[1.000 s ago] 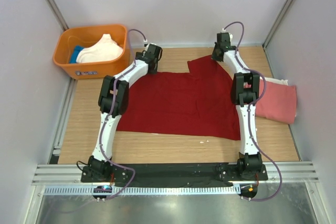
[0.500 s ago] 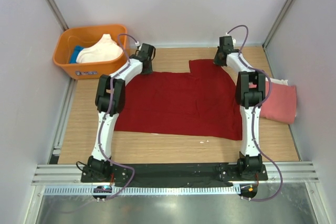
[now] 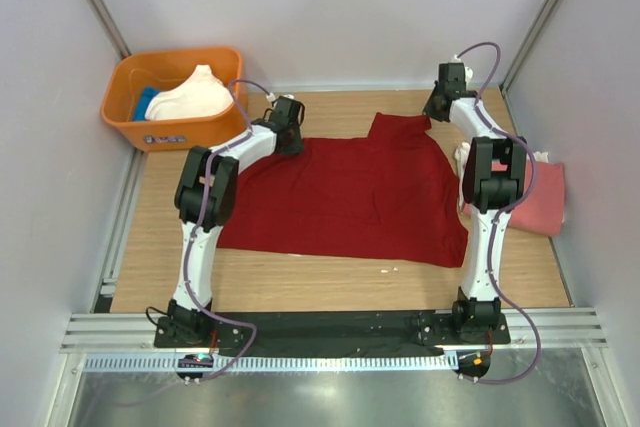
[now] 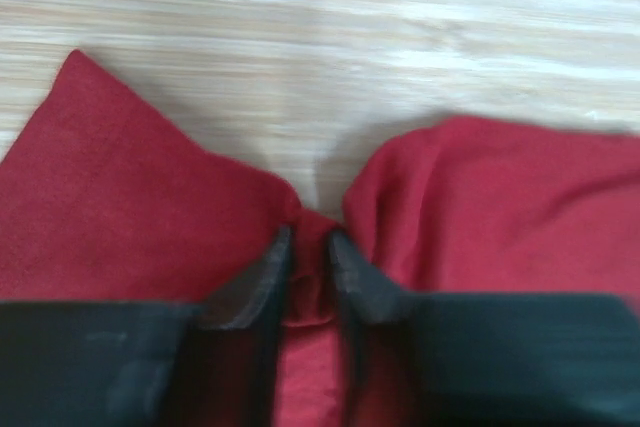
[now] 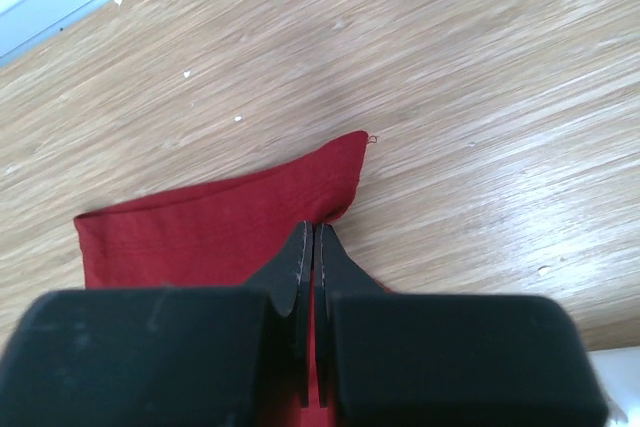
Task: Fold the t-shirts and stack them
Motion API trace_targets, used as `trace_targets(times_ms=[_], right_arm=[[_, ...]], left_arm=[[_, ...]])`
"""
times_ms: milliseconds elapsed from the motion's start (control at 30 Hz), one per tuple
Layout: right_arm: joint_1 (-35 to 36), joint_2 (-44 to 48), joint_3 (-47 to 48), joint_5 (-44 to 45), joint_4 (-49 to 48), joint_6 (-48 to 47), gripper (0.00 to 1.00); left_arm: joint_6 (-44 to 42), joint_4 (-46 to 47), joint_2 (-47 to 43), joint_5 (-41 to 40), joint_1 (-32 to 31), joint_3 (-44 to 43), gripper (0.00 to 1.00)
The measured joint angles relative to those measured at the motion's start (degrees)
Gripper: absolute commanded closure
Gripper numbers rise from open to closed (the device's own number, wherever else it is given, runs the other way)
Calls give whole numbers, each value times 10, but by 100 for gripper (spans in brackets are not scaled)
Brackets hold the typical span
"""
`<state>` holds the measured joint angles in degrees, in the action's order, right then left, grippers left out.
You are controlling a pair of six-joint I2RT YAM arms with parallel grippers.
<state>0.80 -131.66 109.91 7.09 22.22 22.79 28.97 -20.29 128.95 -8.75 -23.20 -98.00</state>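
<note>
A dark red t-shirt [image 3: 350,192] lies spread flat on the wooden table. My left gripper [image 3: 292,142] is at its far left edge. In the left wrist view the left gripper [image 4: 308,247] is slightly open around a bunched fold of the red cloth [image 4: 470,197]. My right gripper [image 3: 432,115] is at the shirt's far right corner. The right wrist view shows the right gripper [image 5: 314,232] shut, its tips pinching the edge of the sleeve [image 5: 220,222]. A folded salmon-pink t-shirt [image 3: 530,197] lies to the right of the red one.
An orange tub [image 3: 175,129] stands at the far left, holding a cream t-shirt [image 3: 195,95] and a blue one [image 3: 148,102]. A bit of white cloth [image 3: 540,157] shows at the pink shirt's far edge. Grey walls close in both sides and the back.
My left gripper has nearly shut on the shirt's far left edge. My right gripper has carried the sleeve to the right and farther back, drawing the shirt's far edge out.
</note>
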Motion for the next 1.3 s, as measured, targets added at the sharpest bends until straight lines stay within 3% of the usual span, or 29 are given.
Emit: trace_targets(times_ms=[33, 67, 167, 600, 733, 800, 900, 1300], right_arm=[[-2, 1, 0, 0, -1, 0, 99], [-2, 1, 0, 0, -2, 1, 99], [-2, 1, -5, -2, -3, 1, 99], [-2, 1, -9, -21, -8, 1, 99], [-2, 1, -9, -23, -8, 1, 99], [-2, 1, -9, -24, -8, 1, 99], [-2, 1, -9, -26, -8, 1, 99], [-2, 0, -8, -33, -8, 3, 99]], left_arm=[[2, 2, 0, 3, -5, 0, 54], [1, 4, 0, 4, -9, -1, 47], [3, 10, -1, 7, -17, -3, 36], [-25, -53, -2, -20, 30, -30, 38], [-35, -55, -2, -23, 43, -44, 51], [-40, -59, -2, -23, 44, -59, 52], [-42, -64, -2, -28, 45, -83, 37], [-50, -83, 22, -47, 66, -110, 35]])
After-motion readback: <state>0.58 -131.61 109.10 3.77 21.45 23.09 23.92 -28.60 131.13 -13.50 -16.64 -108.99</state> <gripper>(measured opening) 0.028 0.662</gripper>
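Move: The red shirt's far-left corner lies about 9 cm to the left of the left hand and 4 cm farther ahead, at table height, level with its fingertips. From that hand, the orange bin's middle is some 31 cm left, 12 cm ahead and about 6 cm higher, while the shirt's far right sleeve is roughly 33 cm right and 8 cm ahead. From the right hand, the far-left corner is about 50 cm left, 5 cm back and 5 cm lower. The bunch of red cloth at the far-left edge is let go as the left fingers open widely, still edging 2 cm right; the hand then swings back left, ending some 7 cm left and 4 cm forward of its start. It stays low at first, rises about 5 cm, then sinks about 2 cm towards the shirt's far-left corner, fingers open. The right hand stays put, keeping its pinch on the far right sleeve. ##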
